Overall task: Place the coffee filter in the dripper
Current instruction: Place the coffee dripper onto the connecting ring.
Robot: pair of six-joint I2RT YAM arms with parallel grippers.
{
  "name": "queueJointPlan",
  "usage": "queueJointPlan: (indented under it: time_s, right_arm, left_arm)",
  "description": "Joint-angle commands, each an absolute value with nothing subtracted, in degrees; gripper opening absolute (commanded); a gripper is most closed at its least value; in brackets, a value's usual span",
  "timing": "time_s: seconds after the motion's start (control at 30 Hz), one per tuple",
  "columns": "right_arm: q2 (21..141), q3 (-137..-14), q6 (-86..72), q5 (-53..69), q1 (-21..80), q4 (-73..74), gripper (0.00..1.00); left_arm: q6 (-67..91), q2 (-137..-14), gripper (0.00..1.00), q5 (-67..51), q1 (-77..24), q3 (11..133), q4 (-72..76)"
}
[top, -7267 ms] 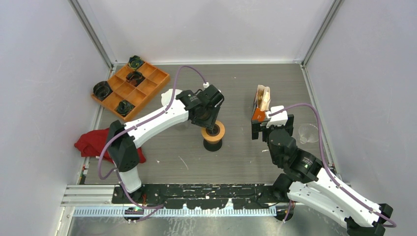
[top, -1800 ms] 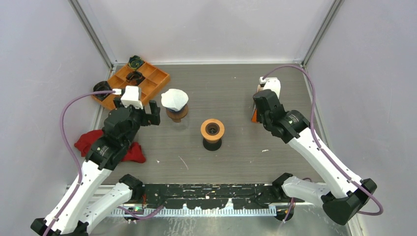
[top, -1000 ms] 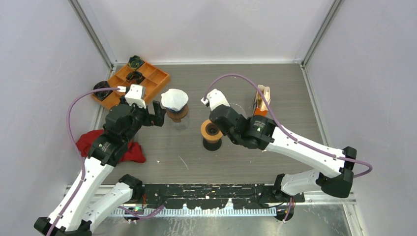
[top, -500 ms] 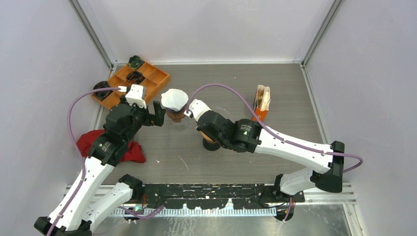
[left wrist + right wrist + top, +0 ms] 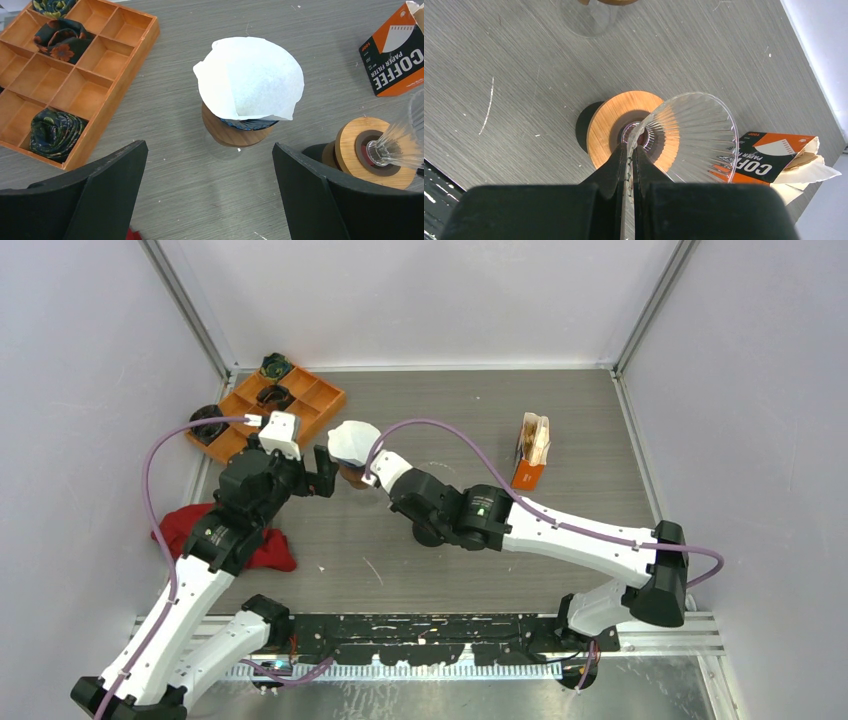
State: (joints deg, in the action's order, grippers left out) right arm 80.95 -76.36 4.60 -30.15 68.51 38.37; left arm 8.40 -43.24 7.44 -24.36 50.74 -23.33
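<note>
A white paper coffee filter (image 5: 250,80) sits opened in a wood-collared dripper (image 5: 235,134) left of centre, also the filter (image 5: 352,440) in the top view. My left gripper (image 5: 208,147) stands wide open just short of it, with nothing between its fingers. My right gripper (image 5: 630,142) is shut on the wall of a clear ribbed dripper cone (image 5: 694,135), near its wide rim. The cone hangs just over a round wooden ring stand (image 5: 609,125) on a black base. In the left wrist view the cone (image 5: 400,145) shows at the right edge above that stand (image 5: 357,150).
An orange box of coffee filters (image 5: 532,450) stands at the back right. An orange compartment tray (image 5: 305,395) holding dark rolled items lies at the back left. A red cloth (image 5: 185,525) lies by the left wall. My right arm stretches across the table's middle.
My right arm has swung left from the filter box to the wooden stand, carrying the clear cone. The left arm has moved up and to the left and has opened wide.
</note>
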Motion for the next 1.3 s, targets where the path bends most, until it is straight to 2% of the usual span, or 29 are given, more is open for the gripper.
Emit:
queueJointPlan:
  time_s: [0.0,0.4,0.6,1.07,1.27]
  right_arm:
    - [81.1,-76.1,6.0,-31.5,68.6,35.4,0.01]
    - [84.1,-74.7,6.3,-31.1,68.6,35.3,0.03]
    - [84.6,-75.6,5.8,-30.5,68.6,35.9,0.18]
    - [82.3,-82.5,4.1,-28.9,68.6,39.9,0.37]
    - [77.6,-82.7,2.9,-28.5,68.3,39.8,0.50]
  left_arm:
    - [7.6,-42.9,0.99,7.0,-24.1,51.4,-19.8]
    - [7.7,-43.4,0.99,4.9,-24.1,51.9,-20.1]
    - [8.1,-45.1,0.99,2.1,-24.1,53.6,-22.0]
    - [15.8,-51.2,0.99,-2.7,-24.1,62.7,-31.6]
    - [21.6,-52.9,0.99,-7.6,-24.1,65.5,-35.6]
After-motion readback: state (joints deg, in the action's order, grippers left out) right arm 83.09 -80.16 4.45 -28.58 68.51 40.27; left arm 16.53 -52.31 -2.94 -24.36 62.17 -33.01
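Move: The right hand holds the clear dripper by its rim. The connecting ring on its dark server lies about 4 cm ahead, 5 cm right and 11 cm below. The white filter stands some 12 cm ahead, 6 cm left and 8 cm below; the coffee box is about 14 cm ahead, 21 cm right and 18 cm below. From the left hand the ring is roughly level fore-and-aft, 16 cm right and 16 cm below. Right hand lowers the dripper 3.5 cm onto the ring, half-opens, rises 4 cm; left hand shifts rightward. ##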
